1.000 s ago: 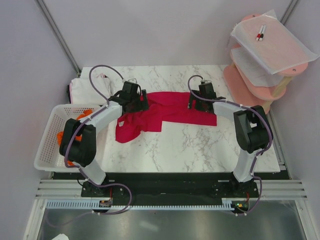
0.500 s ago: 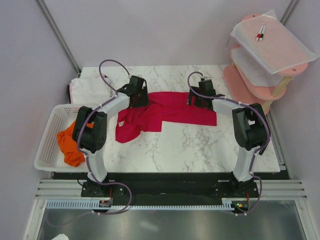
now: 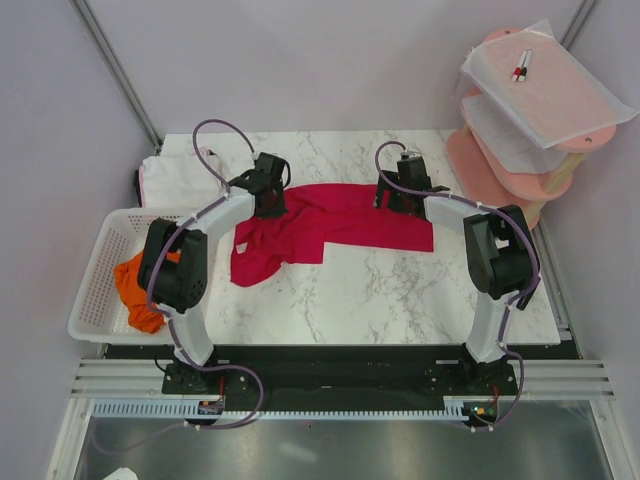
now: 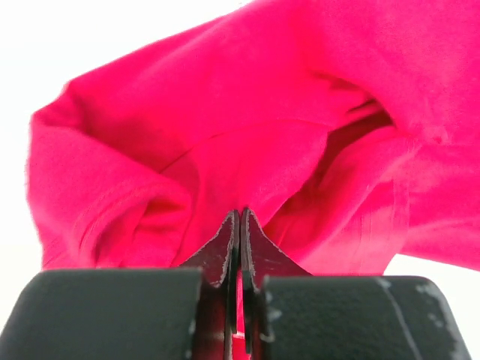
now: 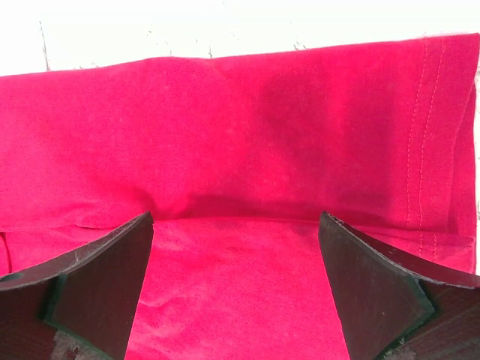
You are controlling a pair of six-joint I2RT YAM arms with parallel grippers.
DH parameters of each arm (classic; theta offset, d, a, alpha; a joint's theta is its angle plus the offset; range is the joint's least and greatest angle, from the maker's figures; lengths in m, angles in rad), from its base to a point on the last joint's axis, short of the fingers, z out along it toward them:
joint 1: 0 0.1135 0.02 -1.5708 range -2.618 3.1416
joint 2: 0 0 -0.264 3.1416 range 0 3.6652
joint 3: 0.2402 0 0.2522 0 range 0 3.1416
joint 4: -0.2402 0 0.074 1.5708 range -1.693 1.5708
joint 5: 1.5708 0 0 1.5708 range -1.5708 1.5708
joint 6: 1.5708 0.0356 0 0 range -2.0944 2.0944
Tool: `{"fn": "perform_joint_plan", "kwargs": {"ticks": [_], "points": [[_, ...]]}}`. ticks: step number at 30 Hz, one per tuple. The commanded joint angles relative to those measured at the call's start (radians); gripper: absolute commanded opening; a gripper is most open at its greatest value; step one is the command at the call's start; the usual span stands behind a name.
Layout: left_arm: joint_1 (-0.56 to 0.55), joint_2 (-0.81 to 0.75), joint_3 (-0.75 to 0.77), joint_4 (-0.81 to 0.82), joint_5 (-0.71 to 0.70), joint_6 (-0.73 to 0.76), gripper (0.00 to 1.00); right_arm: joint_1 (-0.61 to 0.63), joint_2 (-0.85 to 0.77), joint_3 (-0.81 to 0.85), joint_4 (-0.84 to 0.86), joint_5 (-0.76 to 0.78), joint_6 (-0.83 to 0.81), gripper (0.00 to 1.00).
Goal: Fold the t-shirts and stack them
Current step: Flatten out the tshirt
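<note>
The crimson-red t-shirt (image 3: 335,225) lies crumpled across the middle of the marble table (image 3: 400,290). My left gripper (image 3: 268,195) is at its far left corner. In the left wrist view the left gripper (image 4: 240,214) is shut, with folds of the red cloth (image 4: 225,127) running into the tips. My right gripper (image 3: 400,193) is at the shirt's far right edge. In the right wrist view the right gripper (image 5: 235,219) is open wide, its fingers down on the flat red cloth (image 5: 247,135) near the hem. The white t-shirt (image 3: 170,178) lies at the back left. The orange t-shirt (image 3: 135,285) is in the basket.
A white mesh basket (image 3: 95,250) stands off the table's left edge. A pink tiered shelf (image 3: 520,150) with thin white sheets and a marker stands at the back right. Grey walls close in the table on three sides.
My left arm has swung its elbow inward, which uncovers the orange shirt in the basket. The left gripper has shifted slightly toward the far edge with the cloth. My right gripper has barely moved.
</note>
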Motion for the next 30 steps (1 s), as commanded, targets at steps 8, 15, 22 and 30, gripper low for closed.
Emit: {"fn": "perform_joint_plan", "kwargs": {"ticks": [8, 15, 22, 30], "points": [[0.014, -0.263, 0.015, -0.003, -0.238, 0.063, 0.02, -0.004, -0.03, 0.005, 0.018, 0.001, 0.015, 0.98], [0.026, -0.061, 0.202, -0.033, -0.263, 0.103, 0.02, -0.031, -0.021, 0.012, 0.058, -0.058, 0.047, 0.98], [0.069, 0.105, 0.34, -0.056, -0.283, 0.122, 0.02, -0.142, -0.019, 0.031, 0.083, -0.115, 0.114, 0.98], [0.115, 0.278, 0.532, -0.059, -0.277, 0.146, 0.02, -0.2, 0.03, 0.055, 0.127, -0.212, 0.139, 0.96]]}}
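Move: The left hand already pinches the tshirt's bunched left part; the bare marble it goes for lies about 10 cm ahead and 6 left, a little below. The white cloth is about 20 cm left and 9 ahead, the basket some 28 left and 14 back. The tshirt's far right corner lies roughly 10 cm right of the open right hand and 5 ahead, the pink rack's lowest shelf about 21 right and 5 ahead. Left rises 12 cm, swings still-pinched tshirt forward-left and down; open right then moves 8 cm right-forward towards far corner. ##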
